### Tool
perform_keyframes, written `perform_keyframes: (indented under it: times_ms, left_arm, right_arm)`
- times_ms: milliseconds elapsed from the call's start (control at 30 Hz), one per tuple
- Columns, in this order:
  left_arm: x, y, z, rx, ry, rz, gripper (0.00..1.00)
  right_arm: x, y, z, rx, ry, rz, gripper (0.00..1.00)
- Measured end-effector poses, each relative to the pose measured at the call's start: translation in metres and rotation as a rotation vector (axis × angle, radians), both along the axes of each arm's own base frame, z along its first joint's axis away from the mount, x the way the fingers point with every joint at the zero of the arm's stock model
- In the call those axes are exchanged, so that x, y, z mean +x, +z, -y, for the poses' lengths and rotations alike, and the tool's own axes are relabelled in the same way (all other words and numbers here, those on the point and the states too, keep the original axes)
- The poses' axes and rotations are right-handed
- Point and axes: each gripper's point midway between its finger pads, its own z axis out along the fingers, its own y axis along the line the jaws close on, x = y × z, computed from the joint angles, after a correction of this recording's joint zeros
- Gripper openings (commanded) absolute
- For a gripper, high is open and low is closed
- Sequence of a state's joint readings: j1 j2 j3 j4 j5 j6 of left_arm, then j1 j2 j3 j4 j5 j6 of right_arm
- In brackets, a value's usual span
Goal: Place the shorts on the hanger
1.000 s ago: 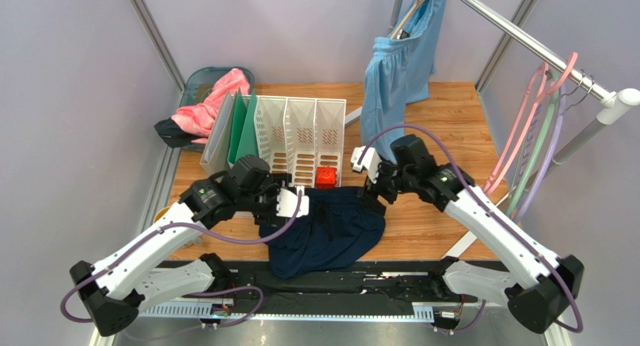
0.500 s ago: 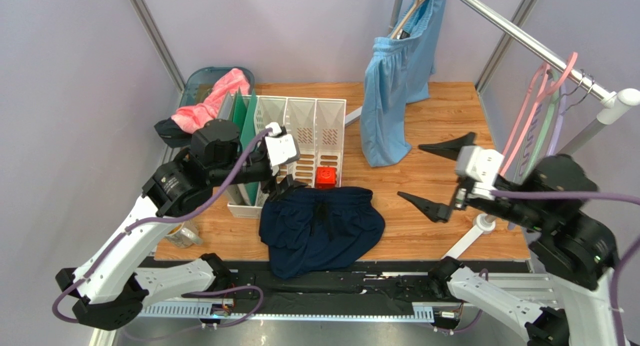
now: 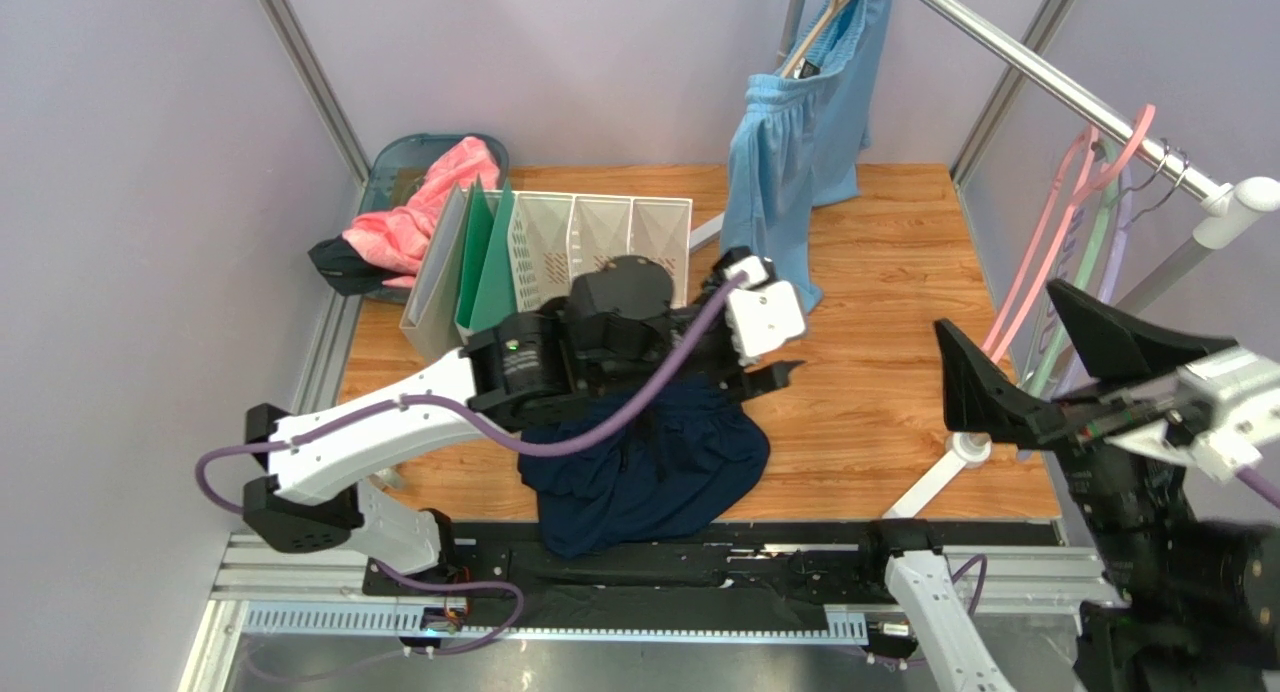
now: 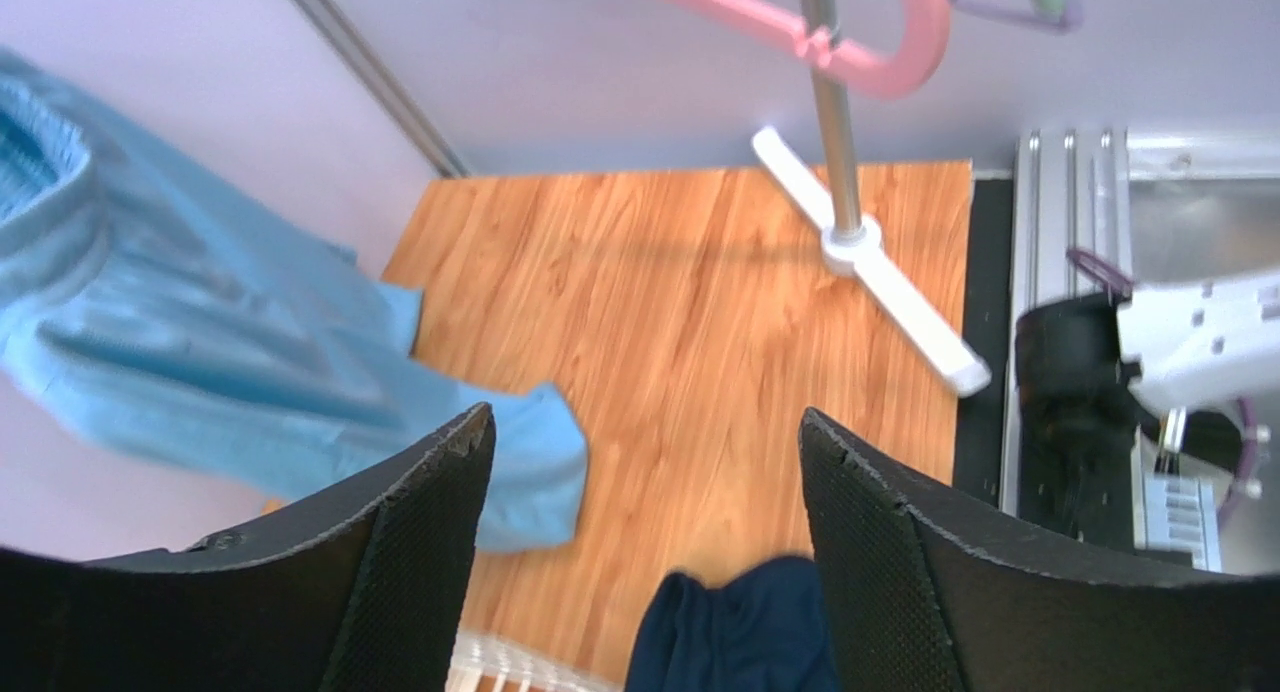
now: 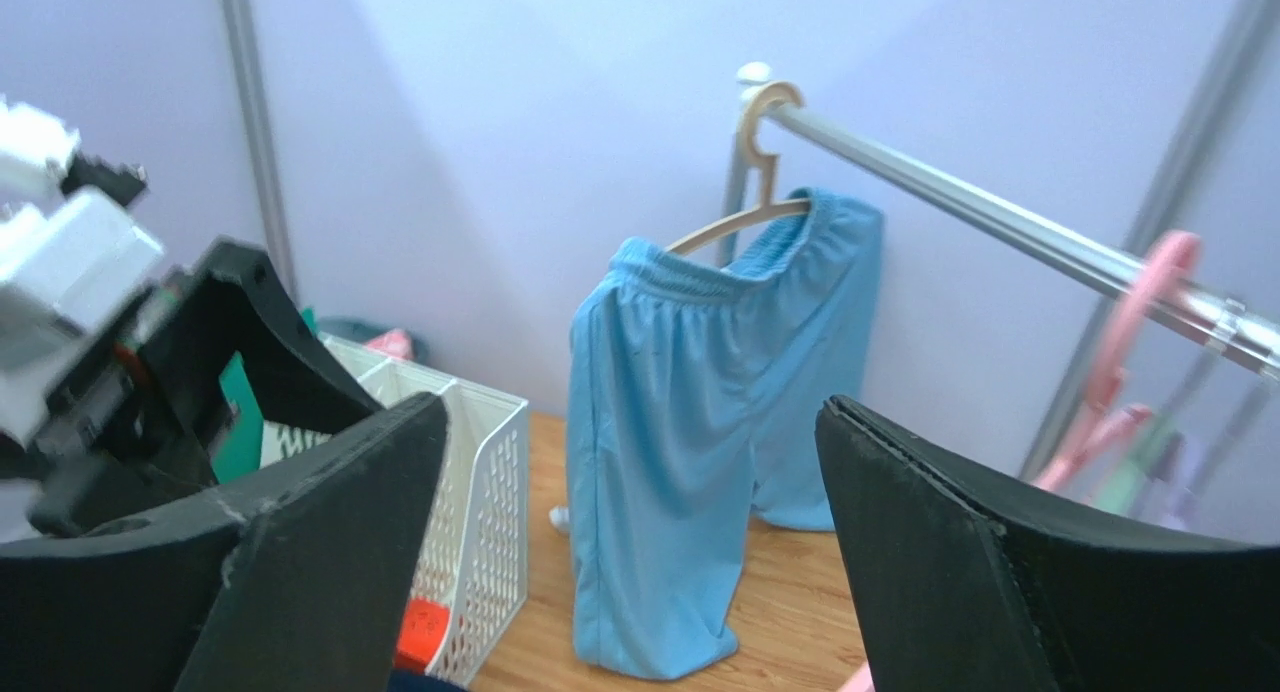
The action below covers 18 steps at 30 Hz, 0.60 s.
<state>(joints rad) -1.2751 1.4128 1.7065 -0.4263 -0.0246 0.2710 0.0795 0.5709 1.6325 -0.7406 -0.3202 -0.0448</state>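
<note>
The dark navy shorts lie crumpled at the table's near edge, partly under my left arm; one corner of the shorts shows low in the left wrist view. My left gripper hovers above their right end, pointing right, and is open with nothing between its fingers. The pink hanger hangs from the rail at the right, seen also as the hanger and the hanger in the wrist views. My right gripper is raised high beside the hanger and stands wide open and empty.
Light blue shorts hang on a wooden hanger at the back. A white file rack with folders stands behind the navy shorts. A pink cloth lies in a basket at the back left. The rail's foot rests on the table's right side.
My left arm has swung right across the shorts, jaws still open. My right arm has lifted high towards the camera near the hangers, and its jaws have spread wider.
</note>
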Motion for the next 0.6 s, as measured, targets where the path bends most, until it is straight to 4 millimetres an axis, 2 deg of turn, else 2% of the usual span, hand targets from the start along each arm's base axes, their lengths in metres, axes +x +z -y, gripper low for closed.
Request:
perform_keyframes:
  times_ms: [67, 133, 167, 267, 367, 467, 600]
  left_arm:
    - [-0.01, 0.003, 0.025, -0.023, -0.003, 0.011, 0.76]
    - [-0.013, 0.006, 0.041, -0.041, 0.005, 0.008, 0.76]
    - [-0.027, 0.009, 0.052, -0.057, -0.018, 0.0, 0.76]
    - [-0.041, 0.016, 0.076, -0.092, -0.014, -0.014, 0.76]
    - [-0.052, 0.03, 0.109, -0.161, 0.005, -0.031, 0.74]
    - [-0.053, 0.029, 0.13, -0.189, 0.035, -0.045, 0.74]
    - [-0.04, 0.024, 0.151, -0.22, 0.098, -0.05, 0.74]
  right_arm:
    - [-0.015, 0.006, 0.01, 0.079, -0.083, 0.031, 1.0]
    - [-0.028, 0.009, 0.015, 0.136, -0.15, 0.058, 1.0]
    - [-0.035, 0.009, 0.019, 0.178, -0.198, 0.071, 1.0]
    - [-0.048, 0.004, 0.027, 0.265, -0.301, 0.097, 1.0]
    - [-0.054, -0.009, 0.035, 0.352, -0.417, 0.093, 1.0]
    - [-0.056, -0.019, 0.048, 0.419, -0.526, 0.086, 1.0]
    - [-0.06, -0.025, 0.068, 0.491, -0.641, 0.084, 1.0]
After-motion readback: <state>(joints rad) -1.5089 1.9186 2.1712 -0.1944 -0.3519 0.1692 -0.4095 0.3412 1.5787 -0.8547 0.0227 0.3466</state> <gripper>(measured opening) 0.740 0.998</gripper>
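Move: The pink hanger on the rail is some 25 cm to the left gripper's right, about 6 cm ahead and 5 cm above. The green hanger hangs about 3 cm to its right, the purple one 6 cm. From the left gripper, the hanging blue shorts are roughly 18 cm ahead and 3 cm right; the dark shorts lie about 4 cm back, 12 cm left and 41 cm below. From the right gripper, the pink hanger is around 12 cm ahead, 10 cm right, 5 cm lower. Bring the left gripper about 15 cm to the right, easing a little back, towards the low near end of the pink hanger, tipping its fingers slightly up and keeping them open. Meanwhile shift the right gripper right and back, swinging it nearly 40 degrees clockwise and rolling its left side up, so its wide-open fingers face the hangers; touch nothing yet. ##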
